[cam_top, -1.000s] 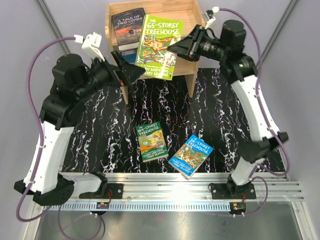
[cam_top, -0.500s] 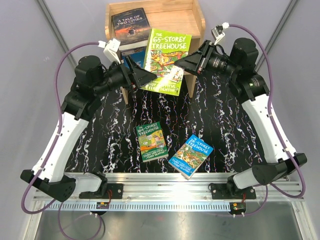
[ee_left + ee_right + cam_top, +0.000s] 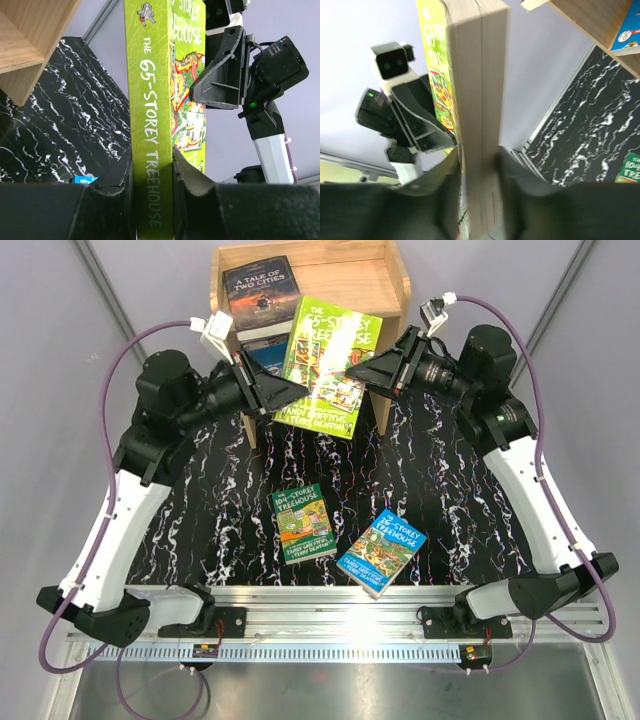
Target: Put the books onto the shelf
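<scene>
A green "65-Storey Treehouse" book (image 3: 330,365) hangs in the air in front of the shelf (image 3: 398,285), with a gripper on either side. My left gripper (image 3: 298,392) is shut on its spine (image 3: 150,125), with the left gripper (image 3: 152,167) pads pressed on both covers. My right gripper (image 3: 354,370) is opening around the page edge (image 3: 477,75), and the right gripper (image 3: 477,157) jaws are loosening from the block of pages. "A Tale of Two Cities" (image 3: 260,292) lies on the shelf's top tier, with a blue book (image 3: 268,352) just below it. Two more books lie on the table: a green one (image 3: 303,523) and a blue-green "26-Storey Treehouse" (image 3: 382,552).
The shelf's wooden side panel (image 3: 30,45) is close on the left of the held book. The black marbled tabletop (image 3: 200,510) runs to a metal rail (image 3: 330,612) at the near edge. Grey walls close in both sides.
My left arm swung in and its jaws closed on the book's spine. The book, held by my right gripper until now, came a little forward from the shelf and tilted.
</scene>
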Controlling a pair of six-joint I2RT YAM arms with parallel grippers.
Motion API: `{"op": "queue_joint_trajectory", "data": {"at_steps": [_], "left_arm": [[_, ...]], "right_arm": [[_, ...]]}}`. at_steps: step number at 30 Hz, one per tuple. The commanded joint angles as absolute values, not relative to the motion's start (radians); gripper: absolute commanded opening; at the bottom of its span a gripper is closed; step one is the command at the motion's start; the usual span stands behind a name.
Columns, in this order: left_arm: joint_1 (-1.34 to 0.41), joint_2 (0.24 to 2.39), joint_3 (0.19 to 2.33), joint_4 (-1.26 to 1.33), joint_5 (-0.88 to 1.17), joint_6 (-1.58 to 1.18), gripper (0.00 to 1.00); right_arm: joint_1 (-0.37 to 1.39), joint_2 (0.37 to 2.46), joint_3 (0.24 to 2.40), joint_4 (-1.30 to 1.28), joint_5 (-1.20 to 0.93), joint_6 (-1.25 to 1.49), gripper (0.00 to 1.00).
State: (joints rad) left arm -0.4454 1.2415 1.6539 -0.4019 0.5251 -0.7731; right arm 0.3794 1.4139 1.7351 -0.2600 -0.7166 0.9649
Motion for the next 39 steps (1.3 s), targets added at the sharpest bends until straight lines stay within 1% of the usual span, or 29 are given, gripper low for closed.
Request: {"op": "queue_joint_trajectory", "data": {"at_steps": [1, 3, 4, 5, 9, 14, 17, 18, 23, 28, 29, 30, 31, 32, 33, 34, 35, 36, 37, 39], "left_arm": [[-0.422, 1.265, 1.802, -0.501, 0.467, -0.693, 0.00], [-0.396, 1.311, 1.883, -0.515, 0.465, -0.699, 0.00], [-0.368, 1.362, 1.919, -0.515, 0.465, -0.710, 0.00], [-0.356, 1.383, 1.995, -0.514, 0.459, -0.736, 0.00], [-0.311, 1.491, 2.120, -0.439, 0.449, -0.807, 0.00], [-0.247, 1.584, 2.132, -0.293, 0.417, -0.966, 0.00], [-0.216, 1.663, 2.138, -0.157, 0.391, -1.081, 0.00], [-0.210, 1.708, 2.151, -0.146, 0.382, -1.100, 0.00], [-0.172, 1.864, 2.422, -0.244, 0.336, -1.141, 0.00], [-0.104, 1.870, 2.387, -0.245, 0.328, -1.180, 0.01], [-0.097, 1.867, 2.375, -0.255, 0.330, -1.187, 0.06], [-0.091, 1.864, 2.364, -0.250, 0.334, -1.196, 0.22], [-0.080, 1.859, 2.347, -0.235, 0.342, -1.207, 0.36], [-0.075, 1.847, 2.332, -0.212, 0.353, -1.221, 0.46], [-0.071, 1.844, 2.316, -0.189, 0.354, -1.221, 0.53], [-0.064, 1.842, 2.318, -0.189, 0.353, -1.221, 0.65], [-0.060, 1.839, 2.321, -0.186, 0.359, -1.216, 0.73], [-0.055, 1.838, 2.321, -0.184, 0.365, -1.218, 0.88], [-0.043, 1.841, 2.322, -0.186, 0.371, -1.219, 0.98], [-0.031, 1.841, 2.321, -0.187, 0.397, -1.227, 0.99]], "right_arm": [[0.380, 1.359, 1.782, -0.227, -0.681, 0.951, 0.51], [0.380, 1.347, 1.792, -0.285, -0.652, 0.927, 0.86], [0.380, 1.332, 1.789, -0.301, -0.631, 0.916, 0.99], [0.380, 1.325, 1.783, -0.314, -0.618, 0.899, 1.00], [0.379, 1.283, 1.725, -0.327, -0.607, 0.902, 1.00], [0.379, 1.215, 1.622, -0.307, -0.623, 0.922, 1.00], [0.379, 1.184, 1.543, -0.304, -0.632, 0.922, 1.00], [0.379, 1.180, 1.531, -0.305, -0.634, 0.923, 1.00], [0.379, 1.157, 1.494, -0.321, -0.643, 0.905, 1.00], [0.379, 1.175, 1.490, -0.347, -0.649, 0.873, 1.00], [0.379, 1.180, 1.486, -0.342, -0.652, 0.870, 1.00], [0.380, 1.186, 1.485, -0.341, -0.655, 0.871, 1.00], [0.379, 1.196, 1.482, -0.334, -0.663, 0.870, 1.00], [0.379, 1.203, 1.479, -0.328, -0.667, 0.871, 1.00], [0.379, 1.209, 1.474, -0.318, -0.670, 0.873, 1.00], [0.380, 1.222, 1.473, -0.310, -0.676, 0.876, 1.00], [0.379, 1.232, 1.473, -0.301, -0.683, 0.880, 1.00], [0.379, 1.238, 1.473, -0.296, -0.686, 0.884, 1.00], [0.380, 1.250, 1.473, -0.292, -0.689, 0.885, 1.00], [0.379, 1.259, 1.471, -0.281, -0.692, 0.893, 1.00]]}}
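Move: Both hands still grip the green 65-Storey book, whose middle lies about 4 cm ahead of the left hand and 6 cm to its right. It is bound for the top of A Tale of Two Cities on the upper shelf, some 20 cm ahead of the left hand, 7 cm left, a touch lower. The blue book on the lower board lies about 19 cm ahead, 5 cm left, 24 cm down. From the right hand, Tale is roughly 15 cm ahead and 18 cm left, slightly below. The right fingers let go of the 65-Storey book, and that hand backs off a few centimetres, away from the shelf and rightward, before sinking. Left alone with it, the left hand swings the book forward some 25 cm in a shallow arc to the upper shelf, turning about 30 degrees counter-clockwise and rolling its left side down, then slides left over Tale and opens wide, lifting slightly. ##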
